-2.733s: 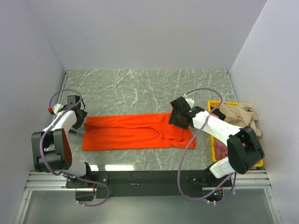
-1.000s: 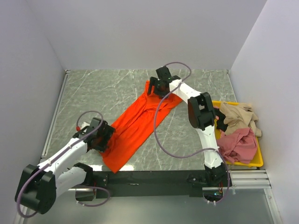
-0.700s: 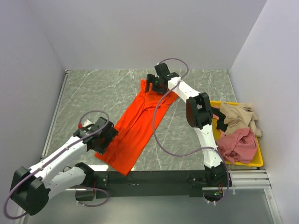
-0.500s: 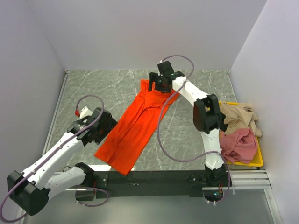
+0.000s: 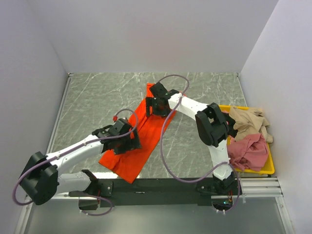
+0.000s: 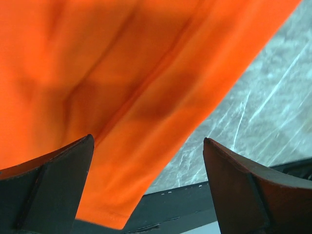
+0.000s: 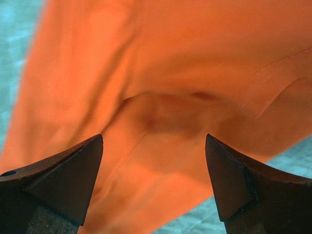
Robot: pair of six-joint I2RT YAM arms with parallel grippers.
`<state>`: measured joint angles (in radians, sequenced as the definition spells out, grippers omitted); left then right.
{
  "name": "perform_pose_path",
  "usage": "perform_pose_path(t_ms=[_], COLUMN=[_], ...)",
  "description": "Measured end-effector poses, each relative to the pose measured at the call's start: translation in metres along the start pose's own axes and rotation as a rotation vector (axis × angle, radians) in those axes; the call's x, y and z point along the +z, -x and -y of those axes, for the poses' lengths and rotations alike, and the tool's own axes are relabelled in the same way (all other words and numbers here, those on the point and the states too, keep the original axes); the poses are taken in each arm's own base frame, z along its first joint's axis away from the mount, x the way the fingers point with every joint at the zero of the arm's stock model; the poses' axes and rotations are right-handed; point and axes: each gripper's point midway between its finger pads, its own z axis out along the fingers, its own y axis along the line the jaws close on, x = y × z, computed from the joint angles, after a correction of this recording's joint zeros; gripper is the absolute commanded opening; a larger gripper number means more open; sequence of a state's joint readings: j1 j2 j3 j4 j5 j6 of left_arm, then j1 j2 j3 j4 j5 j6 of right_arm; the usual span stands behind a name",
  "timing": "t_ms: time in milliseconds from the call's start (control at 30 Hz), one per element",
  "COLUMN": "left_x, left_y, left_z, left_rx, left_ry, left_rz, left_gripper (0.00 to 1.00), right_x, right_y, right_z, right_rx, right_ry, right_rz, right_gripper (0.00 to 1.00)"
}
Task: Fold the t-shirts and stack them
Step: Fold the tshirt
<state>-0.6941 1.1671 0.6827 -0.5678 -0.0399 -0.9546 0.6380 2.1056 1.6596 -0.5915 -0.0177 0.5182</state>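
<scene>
The orange-red t-shirt lies folded into a long strip, running diagonally from the far middle of the table down to the near edge. My left gripper hovers open over its near half; in the left wrist view the cloth fills only part of the space between the spread fingers. My right gripper is open over the far half, with a creased stretch of cloth below its fingertips. Neither gripper holds any cloth. The pink t-shirt and the beige t-shirt lie crumpled in the bin.
The yellow bin stands at the table's right edge against the wall. The marble table shows left of the shirt and to its right. The black front rail runs along the near edge.
The left gripper swung right from beside the shirt to above its near half. The right gripper moved left and slightly farther away, from the shirt's right end to above its far half. The shirt went from lying straight across the table to lying diagonally.
</scene>
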Motion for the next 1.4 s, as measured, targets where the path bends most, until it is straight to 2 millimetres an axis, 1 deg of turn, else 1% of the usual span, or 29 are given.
perform_pose_path(t_ms=[67,133,200,300,433,500,600,733,833,933,1000,1067,1133,1200,1267,1300,1333,1367,1400], left_x=[0.006,0.014,0.023,0.034,0.04,0.045,0.051,0.06,0.057,0.045,0.034,0.02,0.005,-0.01,-0.018,-0.02,-0.02,-0.019,-0.017], left_y=[-0.006,-0.012,-0.019,-0.029,-0.031,-0.029,-0.028,-0.017,-0.006,0.006,0.013,0.021,0.029,0.038,0.042,0.042,0.043,0.042,0.041], left_z=[0.005,0.008,0.009,0.014,0.04,0.057,0.076,0.098,0.116,0.132,0.136,0.136,0.134,0.123,0.105,0.092,0.078,0.06,0.042], left_rx=[0.031,0.056,0.077,0.104,0.129,0.143,0.164,0.172,0.163,0.166,0.169,0.172,0.169,0.155,0.124,0.106,0.082,0.051,0.024], left_ry=[-0.023,-0.035,-0.041,-0.055,-0.147,-0.182,-0.211,-0.214,-0.234,-0.269,-0.285,-0.292,-0.288,-0.262,-0.219,-0.187,-0.152,-0.108,-0.067], left_rz=[-0.029,-0.063,-0.101,-0.158,-0.192,-0.203,-0.205,-0.179,-0.141,-0.088,-0.049,-0.009,0.037,0.095,0.13,0.138,0.145,0.148,0.15], left_gripper=[0.99,0.99,0.99,0.99,0.99,0.99,0.99,0.99,0.99,0.99,0.99,0.99,0.99,0.99,0.99,1.0,0.99,0.99,0.99], right_x=[0.013,0.023,0.025,0.035,0.047,0.054,0.061,0.067,0.068,0.063,0.054,0.037,0.011,-0.023,-0.058,-0.076,-0.093,-0.107,-0.117], right_y=[-0.005,-0.005,0.009,0.026,0.058,0.072,0.092,0.118,0.132,0.14,0.142,0.133,0.128,0.12,0.108,0.099,0.086,0.074,0.064], right_z=[0.008,0.015,0.014,0.018,0.017,0.016,0.012,0.01,0.011,0.015,0.015,0.014,0.01,0.007,0.003,0.002,0.0,-0.003,-0.005], right_rx=[0.016,0.037,0.048,0.086,0.107,0.109,0.12,0.166,0.18,0.174,0.16,0.148,0.13,0.11,0.093,0.083,0.075,0.069,0.069], right_ry=[-0.026,-0.043,-0.038,-0.027,-0.004,0.016,0.063,0.169,0.222,0.245,0.26,0.262,0.266,0.266,0.268,0.272,0.275,0.28,0.286], right_rz=[-0.027,-0.049,-0.026,-0.025,0.01,0.026,0.051,0.081,0.104,0.118,0.132,0.124,0.136,0.165,0.206,0.229,0.243,0.255,0.264], right_gripper=[0.91,0.91,0.91,0.91,0.91,0.91,0.91,0.91,0.91,0.92,0.93,0.93,0.94,0.94,0.95,0.95,0.95,0.95,0.95])
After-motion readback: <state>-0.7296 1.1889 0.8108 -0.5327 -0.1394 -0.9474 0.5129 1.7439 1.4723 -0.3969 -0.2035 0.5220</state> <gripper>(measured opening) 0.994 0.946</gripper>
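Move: The t-shirt, folded into a long strip, lies slanted under both open hands, its far end swung right. Its middle is some 3 cm ahead and 4 cm right of the left hand, 4 cm below; its near end is about 12 cm back and 7 cm left of that hand, reaching the table's front edge. From the right hand the shirt's middle is roughly 11 cm back and 7 cm left, its far end 8 cm ahead and 5 cm right, both 3 cm lower. Both wide-open hands press down onto the t-shirt and sweep it round counter-clockwise: the left sinks 3 cm and pushes about 13 cm right, the right sinks 2 cm and drives some 15 cm forward, rolling its left side up. Both then lift off and head back, the left swinging left again while the right rises high and draws back. ##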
